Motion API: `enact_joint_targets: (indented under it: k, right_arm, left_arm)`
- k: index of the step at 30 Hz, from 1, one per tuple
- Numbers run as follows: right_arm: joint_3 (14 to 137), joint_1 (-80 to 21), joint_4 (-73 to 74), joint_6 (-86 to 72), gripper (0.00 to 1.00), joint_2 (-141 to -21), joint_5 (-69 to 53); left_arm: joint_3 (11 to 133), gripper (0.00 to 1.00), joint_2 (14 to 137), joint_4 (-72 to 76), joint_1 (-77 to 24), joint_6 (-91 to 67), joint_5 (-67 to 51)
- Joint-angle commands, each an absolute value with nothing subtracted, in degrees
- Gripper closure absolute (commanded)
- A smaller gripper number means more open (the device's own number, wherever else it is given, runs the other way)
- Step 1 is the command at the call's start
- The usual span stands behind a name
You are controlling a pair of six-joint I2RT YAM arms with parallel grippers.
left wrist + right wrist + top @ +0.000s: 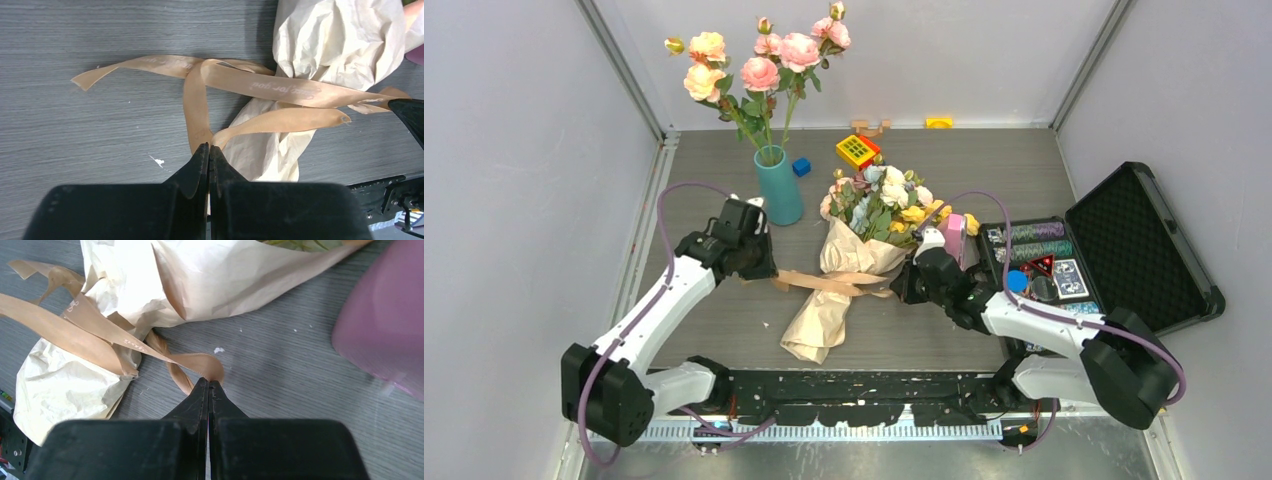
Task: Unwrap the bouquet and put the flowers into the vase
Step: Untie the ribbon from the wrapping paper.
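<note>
The bouquet (849,270) lies on the table, its tan paper (340,35) crinkled round the stems and the flowers (884,200) at its far end. A tan ribbon (824,283) crosses the wrap's waist. My left gripper (772,272) sits at the ribbon's left side, shut on a ribbon strand (280,87) that runs into its tips (209,147). On the wrap's right, my right gripper (902,283) is shut on a ribbon loop (207,365) at its tips (208,382). The teal vase (779,185) stands upright behind the left gripper.
Tall pink and peach roses (764,70) stand in the vase. A pink box (954,235) sits right of the flowers, beside an open black case (1139,245). A yellow toy (857,150) and a blue cube (801,167) lie further back. Walls close in on both sides.
</note>
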State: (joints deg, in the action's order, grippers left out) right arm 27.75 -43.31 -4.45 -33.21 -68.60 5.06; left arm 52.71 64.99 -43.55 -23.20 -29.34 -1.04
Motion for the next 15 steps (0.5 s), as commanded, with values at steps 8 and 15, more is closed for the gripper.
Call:
enact_joint_targets:
  k: [8, 15]
  right_arm:
    - [24.2, -43.2, -4.7, -37.1, 1.0, -65.3, 9.8]
    - [23.3, -43.2, -4.5, -37.7, 0.99, -64.7, 10.7]
  left_arm:
    - [55.8, 1.0, 68.5, -44.2, -12.0, -25.9, -7.8]
    - [56.5, 1.0, 69.4, -44.9, -6.8, -23.7, -6.9]
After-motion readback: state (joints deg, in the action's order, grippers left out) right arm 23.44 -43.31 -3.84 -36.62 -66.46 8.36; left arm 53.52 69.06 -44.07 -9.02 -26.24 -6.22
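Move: Both hands already pinch ribbon. Its wrap around the paper lies about 14 cm to the left hand's right, 3 cm ahead and 9 cm below; from the right hand it is some 12 cm left, 3 cm ahead and 3 cm below. From the left hand, the teal vase stands roughly 20 cm ahead and 1 cm right. From the right hand, the pink box is about 11 cm ahead and 13 cm right, while the flowers are some 19 cm ahead and 2 cm left. Keeping its pinch on the ribbon, the left hand pulls it away from the wrapping paper, about 5 cm left with a smaller reach forward, sinking slightly and turning some 10 degrees counter-clockwise. The right hand still grips its part of the ribbon on the far side and eases about 2 cm right and as much down, drawing a little back. ##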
